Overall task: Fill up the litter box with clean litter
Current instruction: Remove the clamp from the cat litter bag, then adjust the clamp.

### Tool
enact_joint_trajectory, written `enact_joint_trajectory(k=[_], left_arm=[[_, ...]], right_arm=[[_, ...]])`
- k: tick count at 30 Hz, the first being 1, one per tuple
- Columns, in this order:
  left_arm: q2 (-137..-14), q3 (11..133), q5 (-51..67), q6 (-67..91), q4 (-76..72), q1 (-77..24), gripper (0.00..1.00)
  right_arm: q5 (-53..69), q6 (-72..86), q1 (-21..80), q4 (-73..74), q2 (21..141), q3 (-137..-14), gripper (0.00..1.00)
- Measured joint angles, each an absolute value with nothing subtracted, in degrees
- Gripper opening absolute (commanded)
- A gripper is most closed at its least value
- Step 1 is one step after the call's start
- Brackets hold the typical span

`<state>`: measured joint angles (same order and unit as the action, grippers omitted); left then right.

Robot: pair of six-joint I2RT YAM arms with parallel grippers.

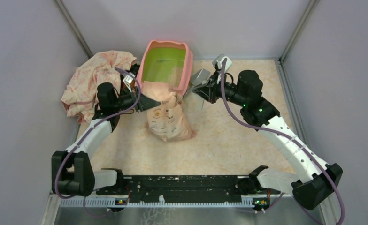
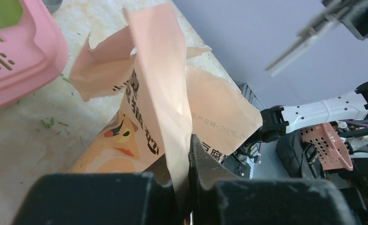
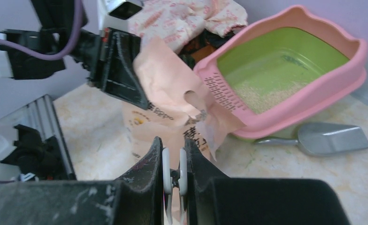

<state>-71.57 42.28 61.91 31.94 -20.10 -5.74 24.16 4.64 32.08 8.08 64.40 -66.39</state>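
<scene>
The litter box (image 1: 187, 70), pink outside and lime-green inside, stands tilted at the back of the table. A thin patch of pale litter (image 3: 266, 93) covers part of its floor. The peach bag (image 1: 169, 119) stands upright in front of the box. My left gripper (image 1: 147, 99) is shut on the bag's torn top flap (image 2: 158, 93), which passes between the fingers (image 2: 187, 154). My right gripper (image 1: 195, 91) hovers just right of the bag's top. In the right wrist view it (image 3: 172, 140) is shut on a thin white two-pronged tool (image 3: 166, 164).
A silver scoop (image 3: 330, 139) lies on the table beside the litter box's right side. A crumpled pink floral cloth (image 1: 95, 77) is heaped at the back left. Grey walls close in the table on three sides.
</scene>
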Motion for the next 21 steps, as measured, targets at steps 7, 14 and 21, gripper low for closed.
enact_joint_trajectory(k=[7,14,21], left_arm=[[-73.21,44.73,60.4,31.53,-19.73,-4.43,0.46],[-72.47,45.17,59.55,30.68,-18.09,-3.2,0.55],[-68.03,45.41,56.9,29.15,-14.28,-1.48,0.73]], right_arm=[[32.62,13.54,32.18,1.5,60.8,-61.28,0.0],[36.51,18.74,35.46,-1.5,60.71,-58.48,0.0],[37.5,21.28,36.58,-4.12,62.89,-59.27,0.0]])
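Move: The left hand still pinches the top of the litter bag, whose middle lies about 4 cm to its right, 2 cm back and 12 cm below. The right hand, already holding the freed clamp, has the bag's middle some 9 cm to its left, 1 cm back and 24 cm below. From the right hand the litter box is roughly 22 cm ahead and 12 cm left, the scoop 21 cm ahead and 2 cm right, both some 30 cm below. Left hand opens, releasing the bag top, easing left-forward; right carries the clamp about 7 cm back and left. ##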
